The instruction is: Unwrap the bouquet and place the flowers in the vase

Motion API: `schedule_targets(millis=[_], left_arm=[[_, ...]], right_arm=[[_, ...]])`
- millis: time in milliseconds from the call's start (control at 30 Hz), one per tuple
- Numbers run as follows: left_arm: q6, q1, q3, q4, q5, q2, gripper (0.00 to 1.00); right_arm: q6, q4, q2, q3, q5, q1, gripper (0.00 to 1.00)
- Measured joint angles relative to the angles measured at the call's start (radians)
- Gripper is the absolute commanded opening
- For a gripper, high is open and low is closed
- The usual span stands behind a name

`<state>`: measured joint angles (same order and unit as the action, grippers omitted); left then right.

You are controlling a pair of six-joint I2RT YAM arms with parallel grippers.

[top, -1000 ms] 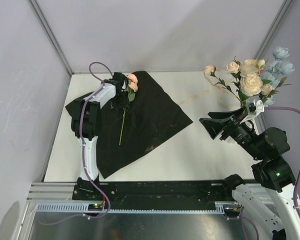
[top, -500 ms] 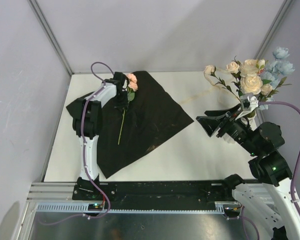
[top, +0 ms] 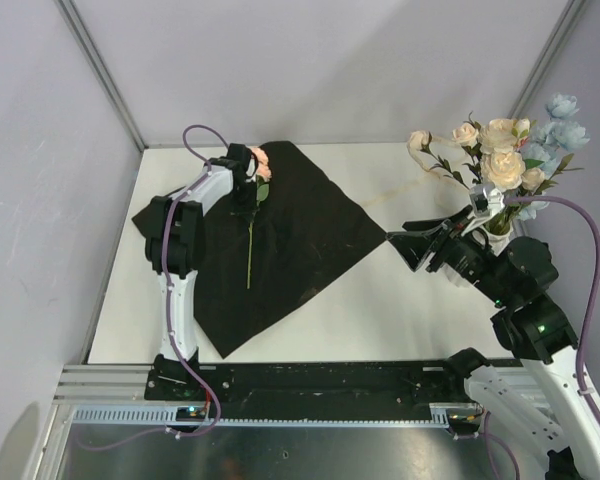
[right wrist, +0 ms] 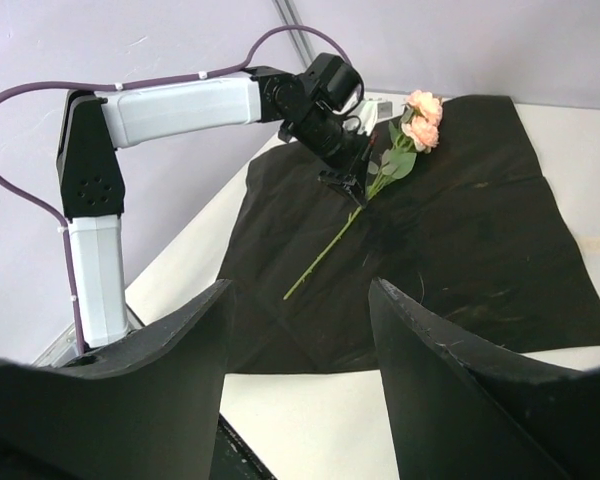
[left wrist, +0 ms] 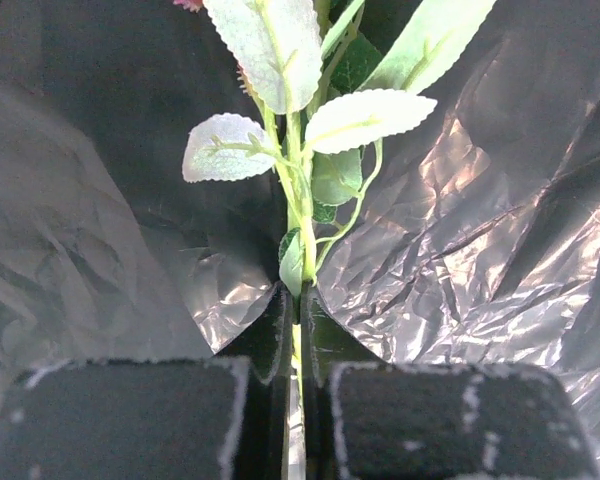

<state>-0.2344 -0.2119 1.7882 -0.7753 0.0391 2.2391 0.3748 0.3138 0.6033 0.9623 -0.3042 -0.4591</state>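
The black wrapping sheet (top: 300,240) lies unrolled and flat on the table. One flower with peach-pink blooms (top: 264,165) lies on it, its thin green stem (top: 249,255) pointing toward the near edge. My left gripper (top: 244,196) is shut on that stem just below the leaves; in the left wrist view the jaws (left wrist: 298,300) pinch the stem (left wrist: 304,225). My right gripper (top: 408,246) hovers open and empty off the sheet's right corner. Several cream, peach and pale blue flowers (top: 505,150) stand at the back right. The vase under them is hidden behind my right wrist.
A faint tan mark shows on the white table between the sheet and the standing flowers. Grey walls close in the left, back and right sides. The right wrist view shows the left arm (right wrist: 180,100) reaching over the sheet (right wrist: 470,230).
My left gripper has closed on the stem, and the stem's lower end has swung slightly right. My right arm has shifted left toward the sheet's corner, its jaws unchanged.
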Motion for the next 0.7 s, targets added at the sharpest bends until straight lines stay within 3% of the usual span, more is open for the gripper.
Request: schedule_targets(millis=[267,700], left_arm=[[-0.002,0.000,0.000,-0.006,0.021,-0.072,0.00],[-0.060,0.000,-0.068,0.000,0.103,-0.438,0.00]], right_arm=[[0.017,-0.012,0.032,-0.011,0.045,-0.050,0.60],[0.065,-0.092,0.142,-0.014,0.059,-0.116,0.62]])
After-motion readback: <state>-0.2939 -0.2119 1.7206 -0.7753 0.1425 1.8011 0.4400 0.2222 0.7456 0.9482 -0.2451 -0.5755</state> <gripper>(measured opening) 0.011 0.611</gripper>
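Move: The left fingers are already shut low over the table on the pink flower's stem; its blossoms lie about 14 cm ahead and 2 cm to the right, and the vase stands some 52 cm to the right and 19 cm back. From the open, empty right hand, the flower's middle is about 23 cm ahead, 30 cm left and 36 cm below, and the vase some 21 cm right, 8 cm ahead and 26 cm lower. The left hand keeps its pinch on the pink flower's stem and, gathering speed, lifts almost straight up some 18 cm off the black sheet, its wrist tilting about 20 degrees so the fingertips swing outward. Meanwhile the right hand, fingers staying open and touching nothing, eases about 4 cm left and a little forward and down towards the flower. ##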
